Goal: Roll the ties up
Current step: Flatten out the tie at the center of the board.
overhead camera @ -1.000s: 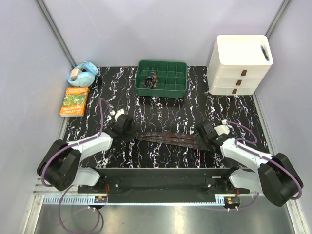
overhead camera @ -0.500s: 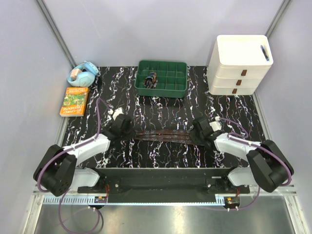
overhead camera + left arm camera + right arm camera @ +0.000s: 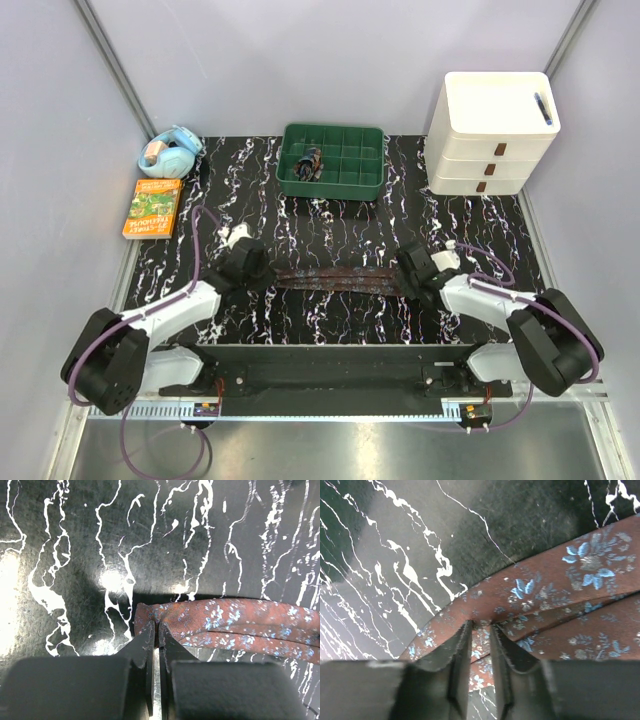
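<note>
One tie, dark brown-red with small blue flowers, lies doubled and stretched level across the black marble table between my two grippers. My left gripper is shut on its left end; in the left wrist view the tips pinch the edge of the cloth. At the tie's right end is my right gripper. Seen from the right wrist, its jaws press down into the tie, with a ridge of cloth squeezed between them.
A green compartment tray stands at the back middle with a small dark bundle in one cell. A white drawer unit stands at the back right. A book and a blue object lie at the left edge.
The left gripper closed on the tie's left end. The right gripper moved in towards the tie's right end and narrowed its jaws on it. The tie went from slanted to level.
</note>
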`<state>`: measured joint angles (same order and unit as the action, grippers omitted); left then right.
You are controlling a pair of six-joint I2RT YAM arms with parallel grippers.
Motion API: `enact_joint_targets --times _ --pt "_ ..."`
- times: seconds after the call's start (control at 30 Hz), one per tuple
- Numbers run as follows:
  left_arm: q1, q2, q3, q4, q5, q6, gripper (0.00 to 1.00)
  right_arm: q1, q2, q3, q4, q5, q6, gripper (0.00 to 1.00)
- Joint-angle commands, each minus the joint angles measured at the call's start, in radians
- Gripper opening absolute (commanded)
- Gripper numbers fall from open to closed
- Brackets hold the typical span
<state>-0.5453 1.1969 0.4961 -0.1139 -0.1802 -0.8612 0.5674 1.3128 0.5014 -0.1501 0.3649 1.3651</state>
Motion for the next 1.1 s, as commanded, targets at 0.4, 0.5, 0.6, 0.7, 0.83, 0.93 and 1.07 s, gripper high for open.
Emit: enact_joint_targets --times 0.4,0.5,0.6,0.7,0.83,0.93,1.07 --pt "0.002 -0.071 -0.021 0.007 -0.033 0.031 0.0 -0.001 -0.029 0.0 -0.035 0.078 -0.075 0.0" --pt "0.002 -0.086 -0.024 -0.009 -0.036 0.036 0.0 -0.001 -0.099 -0.011 -0.063 0.075 -0.083 0.0" --pt "0.001 -0.106 -0.025 -0.024 -0.039 0.041 0.0 -0.001 -0.174 -0.017 -0.117 0.069 -0.086 0.0" --pt "0.001 -0.12 -0.027 -0.035 -0.038 0.044 0.0 -0.001 -0.254 -0.032 -0.163 0.045 -0.08 0.0" --pt "0.002 -0.128 -0.03 -0.041 -0.038 0.048 0.0 -0.003 -0.296 -0.098 -0.175 -0.003 -0.051 0.0" --pt "0.001 -0.12 -0.031 -0.041 -0.041 0.056 0.0 -0.001 -0.29 -0.136 -0.145 -0.041 -0.046 0.0" --pt "0.002 -0.088 -0.027 -0.033 -0.039 0.07 0.0 0.0 -0.265 -0.165 -0.063 -0.064 -0.057 0.0"
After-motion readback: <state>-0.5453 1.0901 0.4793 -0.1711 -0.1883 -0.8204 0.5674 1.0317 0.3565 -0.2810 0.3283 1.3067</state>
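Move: The tie's double strip lies right under the part-open right fingers, about 1 cm below them, and runs some 28 cm left, about level, to the end held by the left hand. From the right hand the green tray sits roughly 32 cm ahead and 15 cm left, the white drawers about 31 cm ahead and 22 cm right. For the left hand, this right-hand stretch of tie is some 28 cm to its right, level in reach, 3 cm lower. The tie's right-hand stretch is pinched where it lies as the right fingers shut, then that hand rises about 4 cm and swings back towards the robot, sinking again, to end roughly 4 cm back and 2 cm right, away from the tray, with the near edge of the cloth at its tips. The left hand keeps its end pinched and rises a centimetre or so. ##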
